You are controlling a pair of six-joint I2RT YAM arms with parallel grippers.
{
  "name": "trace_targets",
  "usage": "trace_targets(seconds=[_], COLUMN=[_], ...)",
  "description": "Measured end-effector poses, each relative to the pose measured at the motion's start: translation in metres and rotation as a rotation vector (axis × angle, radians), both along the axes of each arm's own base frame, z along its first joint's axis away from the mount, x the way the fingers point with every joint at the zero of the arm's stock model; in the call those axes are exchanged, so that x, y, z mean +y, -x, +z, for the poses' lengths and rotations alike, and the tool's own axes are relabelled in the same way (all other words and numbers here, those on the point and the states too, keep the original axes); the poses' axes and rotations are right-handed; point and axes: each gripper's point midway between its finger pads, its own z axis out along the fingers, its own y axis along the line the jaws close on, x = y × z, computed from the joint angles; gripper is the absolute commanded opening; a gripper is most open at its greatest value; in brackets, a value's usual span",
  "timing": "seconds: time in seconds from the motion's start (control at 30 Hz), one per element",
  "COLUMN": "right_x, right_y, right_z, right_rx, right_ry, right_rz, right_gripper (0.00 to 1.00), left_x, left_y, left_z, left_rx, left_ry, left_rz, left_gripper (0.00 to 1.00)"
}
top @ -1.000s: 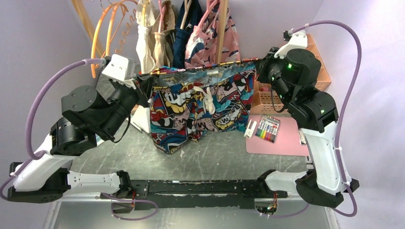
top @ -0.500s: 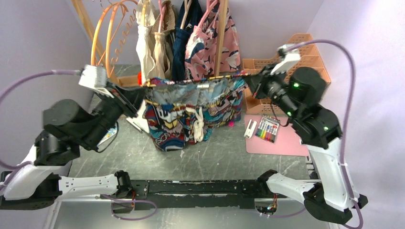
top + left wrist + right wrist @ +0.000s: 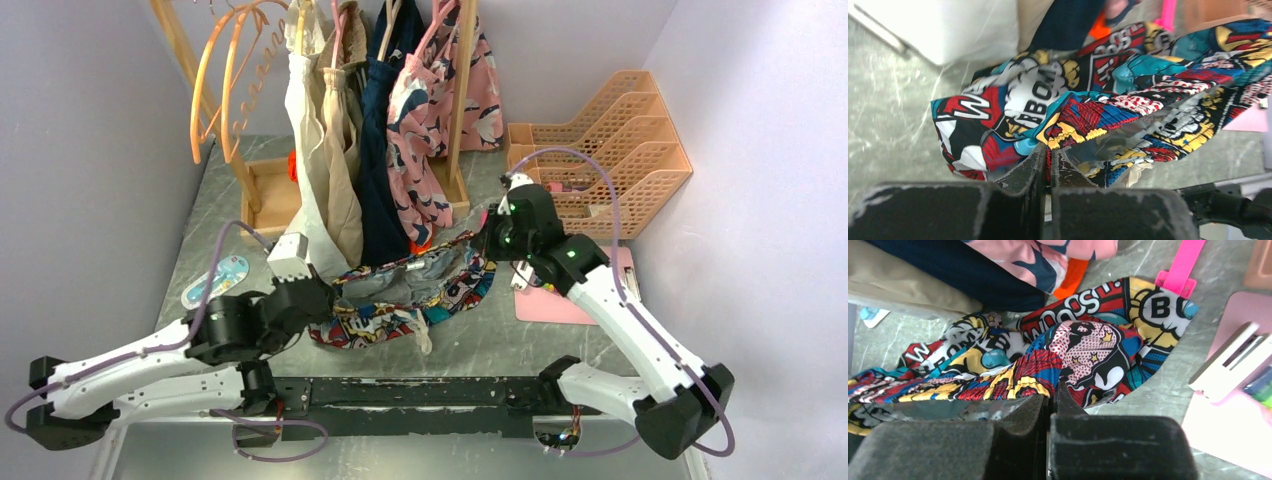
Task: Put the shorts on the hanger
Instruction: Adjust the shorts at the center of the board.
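Note:
The comic-print shorts [image 3: 420,300] lie slack and crumpled low over the table, strung between my two grippers. My left gripper [image 3: 325,292] is shut on the left end of the waistband, and red-and-yellow elastic shows pinched between its fingers [image 3: 1050,155]. My right gripper [image 3: 488,238] is shut on the right end of the waistband [image 3: 1052,390]. The shorts [image 3: 1083,95] [image 3: 1068,345] fill both wrist views. Slim orange-tan hangers [image 3: 205,85] hang on the wooden stand at the back left, well apart from the shorts; I cannot tell which one is the task's hanger.
A beige garment [image 3: 320,150], a navy one [image 3: 385,170] and a pink floral one [image 3: 430,110] hang on the rack just behind the shorts. Orange letter trays [image 3: 610,130] stand at the back right. A pink mat [image 3: 585,305] lies under the right arm. A pink strip [image 3: 1182,265] lies on the table.
Both arms have come down from holding the shorts stretched high in front of the rack. The shorts now sag onto the table, still gripped at both ends.

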Motion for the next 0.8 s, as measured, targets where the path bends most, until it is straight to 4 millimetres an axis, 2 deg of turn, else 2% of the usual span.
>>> trace_targets(seconds=[0.23,0.27,0.4,0.5,0.67,0.8], right_x=[0.015,0.016,0.020,0.018,0.012,0.008], right_y=[-0.017,-0.019,-0.022,-0.021,-0.014,0.000], right_z=[-0.074,-0.082,-0.110,-0.114,-0.106,-0.107], right_rx=[0.140,0.156,0.211,0.212,0.178,0.175], right_ry=[-0.006,-0.002,0.008,0.005,-0.013,-0.034], right_rz=[-0.066,-0.071,-0.092,-0.101,-0.103,-0.090], right_gripper=[0.00,0.02,0.34,0.45,0.51,0.54], left_x=[0.004,0.005,0.008,0.011,0.012,0.012], left_y=[0.002,0.002,0.003,0.004,0.003,0.002], left_z=[-0.071,-0.079,-0.104,-0.116,-0.123,-0.125], left_rx=[0.154,0.168,0.210,0.230,0.238,0.238], left_ry=[-0.011,-0.014,-0.017,-0.016,-0.009,-0.016], left_rz=[0.190,0.212,0.289,0.332,0.366,0.372], left_gripper=[0.07,0.07,0.07,0.07,0.07,0.07])
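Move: Both hands still pinch the ends of the shorts' waistband, about 30 cm apart; the centre of the board, where the shorts are headed, lies some 14 cm below both, about 14 cm right and 2 cm ahead of the left hand. From the right hand that spot is about 15 cm left and 7 cm back; the pink hanger lies some 6 cm ahead and 3 cm right, the orange piece 4 cm ahead and 11 cm left, and the pink clipboard 4 cm back and 23 cm right. Both arms lower the stretched waistband towards the board, the left almost straight down about 12 cm, slowing near the end, keeping its pinch while its fingers tip down and swing some 20 degrees counter-clockwise. The right sinks about 11 cm, easing a little forward and left, then opens its fingers to about half, lets go of its waistband corner and draws back some 2 cm just above the cloth. ##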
